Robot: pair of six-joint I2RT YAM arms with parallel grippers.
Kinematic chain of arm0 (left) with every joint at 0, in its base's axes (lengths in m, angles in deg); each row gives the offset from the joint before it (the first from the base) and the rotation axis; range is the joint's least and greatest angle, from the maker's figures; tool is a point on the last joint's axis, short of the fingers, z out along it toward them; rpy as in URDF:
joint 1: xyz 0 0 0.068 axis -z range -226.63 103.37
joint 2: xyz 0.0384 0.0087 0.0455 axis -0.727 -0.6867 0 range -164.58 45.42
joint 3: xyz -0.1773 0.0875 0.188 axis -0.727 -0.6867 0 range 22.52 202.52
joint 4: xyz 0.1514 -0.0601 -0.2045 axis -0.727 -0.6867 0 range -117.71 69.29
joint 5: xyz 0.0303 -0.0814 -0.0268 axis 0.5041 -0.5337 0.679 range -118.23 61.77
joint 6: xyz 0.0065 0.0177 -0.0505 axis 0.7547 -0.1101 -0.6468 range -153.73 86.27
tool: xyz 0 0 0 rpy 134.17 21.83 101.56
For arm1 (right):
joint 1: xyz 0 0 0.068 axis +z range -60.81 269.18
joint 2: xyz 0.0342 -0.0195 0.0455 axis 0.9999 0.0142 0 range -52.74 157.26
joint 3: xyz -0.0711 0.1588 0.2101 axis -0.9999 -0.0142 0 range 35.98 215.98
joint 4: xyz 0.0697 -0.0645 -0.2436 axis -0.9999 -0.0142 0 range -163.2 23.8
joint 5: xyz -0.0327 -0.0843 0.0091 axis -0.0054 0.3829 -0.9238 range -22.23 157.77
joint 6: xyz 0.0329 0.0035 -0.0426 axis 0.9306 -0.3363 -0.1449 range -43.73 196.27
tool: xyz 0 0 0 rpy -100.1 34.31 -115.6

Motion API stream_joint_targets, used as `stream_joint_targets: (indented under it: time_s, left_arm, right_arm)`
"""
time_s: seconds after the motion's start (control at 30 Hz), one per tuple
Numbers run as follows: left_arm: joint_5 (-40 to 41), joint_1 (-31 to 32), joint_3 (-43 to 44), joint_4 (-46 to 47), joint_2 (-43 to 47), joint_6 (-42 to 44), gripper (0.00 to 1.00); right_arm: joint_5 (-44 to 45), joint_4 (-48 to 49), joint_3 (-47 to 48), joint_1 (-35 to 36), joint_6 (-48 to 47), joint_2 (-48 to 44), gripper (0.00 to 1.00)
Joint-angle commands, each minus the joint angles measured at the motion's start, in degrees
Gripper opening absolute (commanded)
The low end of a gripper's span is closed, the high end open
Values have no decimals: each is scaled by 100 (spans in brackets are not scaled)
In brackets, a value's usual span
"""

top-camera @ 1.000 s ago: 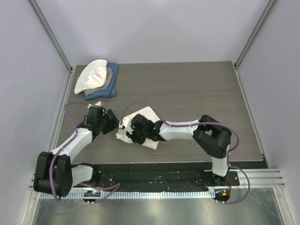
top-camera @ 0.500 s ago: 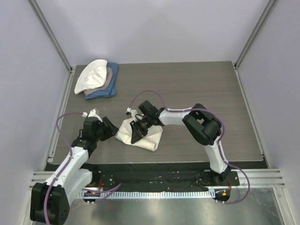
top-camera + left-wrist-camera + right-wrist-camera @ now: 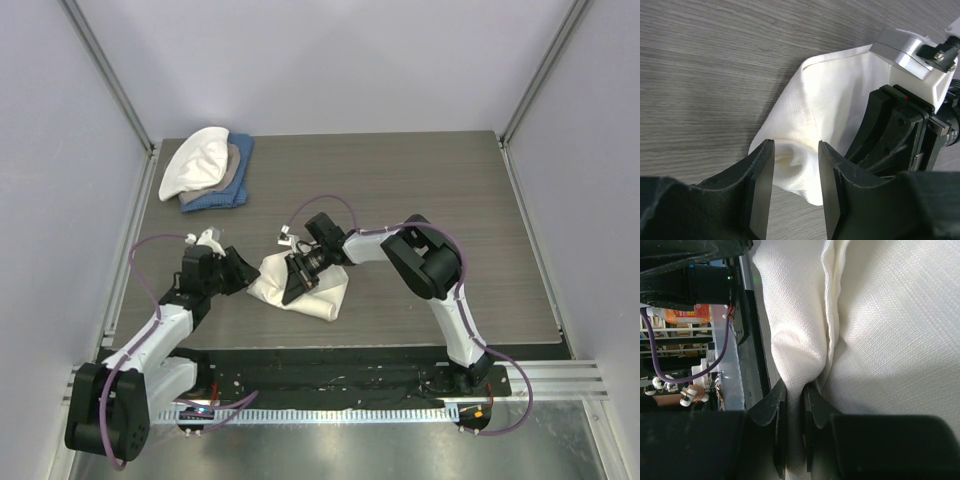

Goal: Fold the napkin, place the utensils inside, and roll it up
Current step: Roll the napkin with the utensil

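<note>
The cream napkin (image 3: 328, 292) lies bunched and partly folded on the table, left of centre. My right gripper (image 3: 298, 279) sits on its left part, shut on a raised fold of the cloth; the right wrist view shows that fold (image 3: 800, 340) pinched between the jaws of the right gripper (image 3: 795, 388). My left gripper (image 3: 244, 272) is just left of the napkin and open. In the left wrist view the rounded end of the napkin (image 3: 815, 105) lies between the fingertips of the left gripper (image 3: 794, 150). The utensils are hidden.
A stack of white, tan and blue cloths (image 3: 208, 170) lies at the back left corner. The right gripper's body (image 3: 900, 125) stands close to my left fingers. Grey walls enclose the table on three sides.
The right arm has swung its elbow back and its gripper has turned onto the napkin's left part, bunching the cloth. The left gripper has drawn back slightly, then returned towards the napkin, its jaws narrowing.
</note>
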Motion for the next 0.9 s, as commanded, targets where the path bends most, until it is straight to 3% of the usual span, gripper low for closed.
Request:
stream_joint_targets:
  time_s: [0.0, 0.23, 0.4, 0.5, 0.57, 0.87]
  left_arm:
    - [-350, -22, 57, 517, -190, 174, 43]
    - [-473, -5, 294, 341, -682, 209, 35]
    - [-535, 21, 426, 306, -938, 235, 13]
    - [-491, 22, 514, 236, -1096, 235, 0]
    - [-474, 13, 610, 148, -1254, 235, 0]
    - [-500, 22, 839, -186, -1720, 183, 0]
  right_arm:
    - [231, -34, -168, -52, -55, 244, 10]
    - [266, -43, -195, -88, -82, 209, 11]
    - [389, -43, -221, -96, -108, 112, 12]
    - [722, -296, -265, -88, -257, -221, 23]
    - [1072, -542, -335, -88, -406, -616, 34]
    - [2699, -1405, -537, 96, -1144, -2337, 66]
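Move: The napkin roll's left end lies just off the left fingertips, about 1 cm ahead, 2 cm right and 4 cm below. The right fingers still pinch the roll's middle; from them the left end is some 8 cm left and 3 cm ahead, the roll's right end about 10 cm right and 4 cm back. The flat part of the napkin is centred roughly 10 cm right and 3 cm ahead of the right hand. Left hand sinks 3 cm, shutting on the roll's left end; then the right releases, withdrawing rightward and up. ##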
